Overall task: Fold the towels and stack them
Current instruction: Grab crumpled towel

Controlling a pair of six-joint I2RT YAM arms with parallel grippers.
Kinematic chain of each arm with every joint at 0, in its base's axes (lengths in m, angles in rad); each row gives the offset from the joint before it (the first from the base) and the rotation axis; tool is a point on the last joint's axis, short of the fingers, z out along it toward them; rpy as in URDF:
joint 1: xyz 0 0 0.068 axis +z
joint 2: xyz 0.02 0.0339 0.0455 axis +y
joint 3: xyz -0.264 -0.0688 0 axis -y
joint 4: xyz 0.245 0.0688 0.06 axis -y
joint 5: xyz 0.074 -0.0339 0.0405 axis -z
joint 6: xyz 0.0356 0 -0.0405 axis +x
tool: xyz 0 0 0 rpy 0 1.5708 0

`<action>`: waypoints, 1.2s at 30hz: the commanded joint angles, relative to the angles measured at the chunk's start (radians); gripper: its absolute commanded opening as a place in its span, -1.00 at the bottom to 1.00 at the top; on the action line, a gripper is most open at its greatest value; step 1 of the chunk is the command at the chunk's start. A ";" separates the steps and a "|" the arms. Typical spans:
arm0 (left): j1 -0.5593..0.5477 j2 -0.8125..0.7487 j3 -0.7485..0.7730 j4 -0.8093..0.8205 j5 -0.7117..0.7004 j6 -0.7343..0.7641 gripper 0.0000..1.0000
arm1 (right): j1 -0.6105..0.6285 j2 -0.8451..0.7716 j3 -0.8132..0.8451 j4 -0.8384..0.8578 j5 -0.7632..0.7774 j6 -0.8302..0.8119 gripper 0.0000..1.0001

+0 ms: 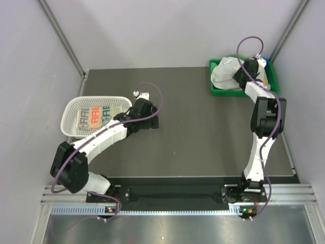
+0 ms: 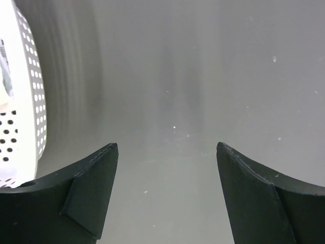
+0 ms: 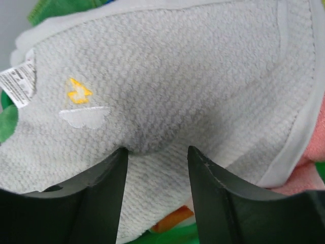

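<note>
A grey-white towel [image 1: 225, 71] is bunched in the green tray [image 1: 272, 77] at the far right. My right gripper [image 1: 238, 74] is down on it. In the right wrist view the gripper [image 3: 157, 150] has its jaws partly closed around a bulge of this towel [image 3: 167, 66]. Under it show a pink towel [image 3: 304, 173] and a bit of orange cloth [image 3: 172, 219]. A folded white towel with coloured letters [image 1: 94, 116] lies in the white basket [image 1: 71, 109]. My left gripper [image 1: 152, 122] is open and empty over the table, right of the basket.
The basket's perforated wall [image 2: 31, 101] is at the left edge of the left wrist view, close to the left finger. The left gripper [image 2: 167, 147] has dark table below it. Grey walls enclose the table at the back and sides.
</note>
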 commanded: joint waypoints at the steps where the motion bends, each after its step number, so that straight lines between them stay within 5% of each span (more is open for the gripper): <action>1: 0.005 0.006 0.010 0.054 -0.051 -0.001 0.65 | -0.005 -0.003 0.046 0.123 -0.003 0.027 -0.01; 12: 0.007 0.018 0.010 0.062 -0.045 0.028 0.65 | -0.013 -0.012 0.026 0.222 -0.032 0.021 0.02; 24: 0.007 0.020 -0.003 0.070 -0.030 0.027 0.64 | -0.022 -0.070 -0.040 0.268 -0.057 0.026 -0.82; 36: 0.007 -0.013 -0.012 0.085 -0.002 0.013 0.62 | -0.017 -0.418 -0.293 0.237 -0.080 0.050 -1.00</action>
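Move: The crumpled grey towel lies just under the right hand's open fingers: its middle is about 3 cm ahead, 3 cm left and 4 cm below, on top of the heap in the green tray. From that hand, the pink towel shows roughly 9 cm right and 3 cm back, the blue one 9 cm right and 10 cm ahead, and the green towel some 16 cm left and 6 cm ahead. From the left hand, the grey towel is about 29 cm ahead and 46 cm right. The grey towel is pinched in a fold: the right hand's half-open fingers creep forward over it by some 2.5 cm, rising about 3 cm and tipping up 10 degrees, and close fully. With the fold gripped, the hand then draws back and up, roughly 5 cm each, gathering speed. ##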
